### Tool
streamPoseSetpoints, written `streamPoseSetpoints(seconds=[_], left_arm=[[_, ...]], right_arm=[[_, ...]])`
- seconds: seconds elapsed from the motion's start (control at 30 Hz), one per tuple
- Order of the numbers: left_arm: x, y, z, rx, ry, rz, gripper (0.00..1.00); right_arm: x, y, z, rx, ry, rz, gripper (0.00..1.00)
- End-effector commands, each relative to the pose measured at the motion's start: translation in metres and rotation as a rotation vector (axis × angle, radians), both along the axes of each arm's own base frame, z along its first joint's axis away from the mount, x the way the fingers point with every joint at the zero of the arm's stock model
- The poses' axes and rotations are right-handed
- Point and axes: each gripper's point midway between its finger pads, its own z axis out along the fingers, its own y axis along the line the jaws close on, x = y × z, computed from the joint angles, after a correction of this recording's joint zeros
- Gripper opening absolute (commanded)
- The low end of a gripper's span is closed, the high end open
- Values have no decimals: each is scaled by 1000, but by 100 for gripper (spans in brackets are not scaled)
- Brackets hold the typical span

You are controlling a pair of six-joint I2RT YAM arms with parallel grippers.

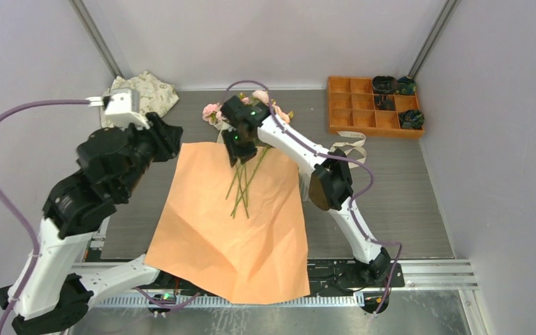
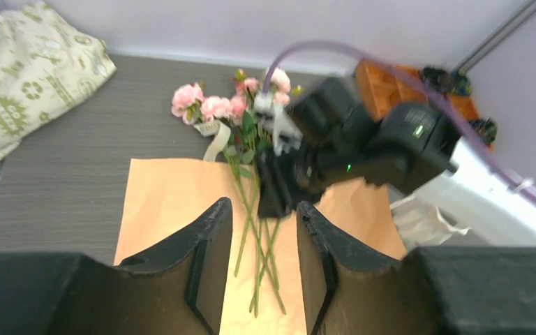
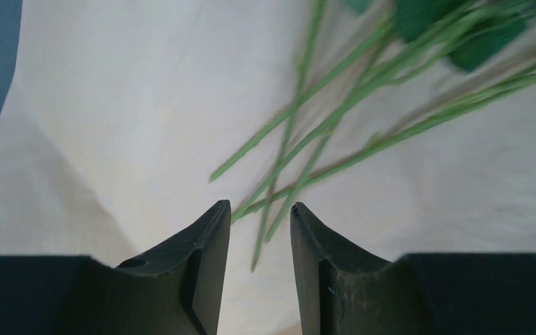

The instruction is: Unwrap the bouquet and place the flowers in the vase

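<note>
The bouquet's paper (image 1: 230, 223) lies unfolded on the table, orange side up. The flowers rest on it: pink blooms (image 1: 211, 110) beyond its far edge, thin green stems (image 1: 244, 185) fanned over its upper middle. My right gripper (image 1: 236, 155) hangs just above the stems, open. In the right wrist view the stems (image 3: 335, 132) lie loose on the paper past the gripper (image 3: 259, 207), and none is pinched. My left gripper (image 2: 262, 206) is open and empty, raised at the left and facing the flowers (image 2: 213, 106). The vase is partly hidden by the right arm.
A cream patterned cloth (image 1: 146, 94) is bunched in the far left corner. An orange compartment tray (image 1: 363, 105) with dark items stands at the far right. A loose cream ribbon (image 1: 349, 146) lies by the right arm. The paper's near edge overhangs the table front.
</note>
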Motion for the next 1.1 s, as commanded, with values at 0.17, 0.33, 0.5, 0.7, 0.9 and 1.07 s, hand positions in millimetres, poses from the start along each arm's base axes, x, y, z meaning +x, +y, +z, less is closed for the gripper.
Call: streamPoseSetpoints(seconds=[0.17,0.33,0.5,0.7,0.9,1.07], left_arm=[[41,-74,-62,20,105,-149,42],[50,-93,-91,27,175,-194,42],[54,-97,-113,31,227,-210,41],[54,-91,-135,34,277,-200,40],[50,-87,-147,25,298,-200,39],[51,-91,-156,16,320,-217,39]], right_arm=[[86,-43,3,-93,-171,-253,41],[104,-50,-8,-81,-159,-308,41],[115,-54,-23,-76,-136,-346,41],[122,-48,-33,-29,-119,-379,41],[122,-36,-25,49,-109,-391,42],[121,-33,-35,43,-78,-395,42]])
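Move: The leafy upper part of the middle stem lies about 12 cm ahead of the right hand, 5 cm to its right and some 8 cm below. The pink flower heads are about 25 cm ahead and 3 cm right, the vase roughly 21 cm right and 2 cm back, the middle of the open wrapping paper some 12 cm back and 2 cm left. From the high left hand that leafy part is about 20 cm ahead, 16 cm right and 42 cm below. Forward first and then down, the right hand travels about 11 cm out along the stems, drifting 5 cm right and sinking some 6 cm, turning clockwise about 20 degrees until its half-open fingers hover close about the leafy middle stem. The left hand, also open and empty, sinks some 17 cm, moving right and a little forward towards the stems as it tips down. ##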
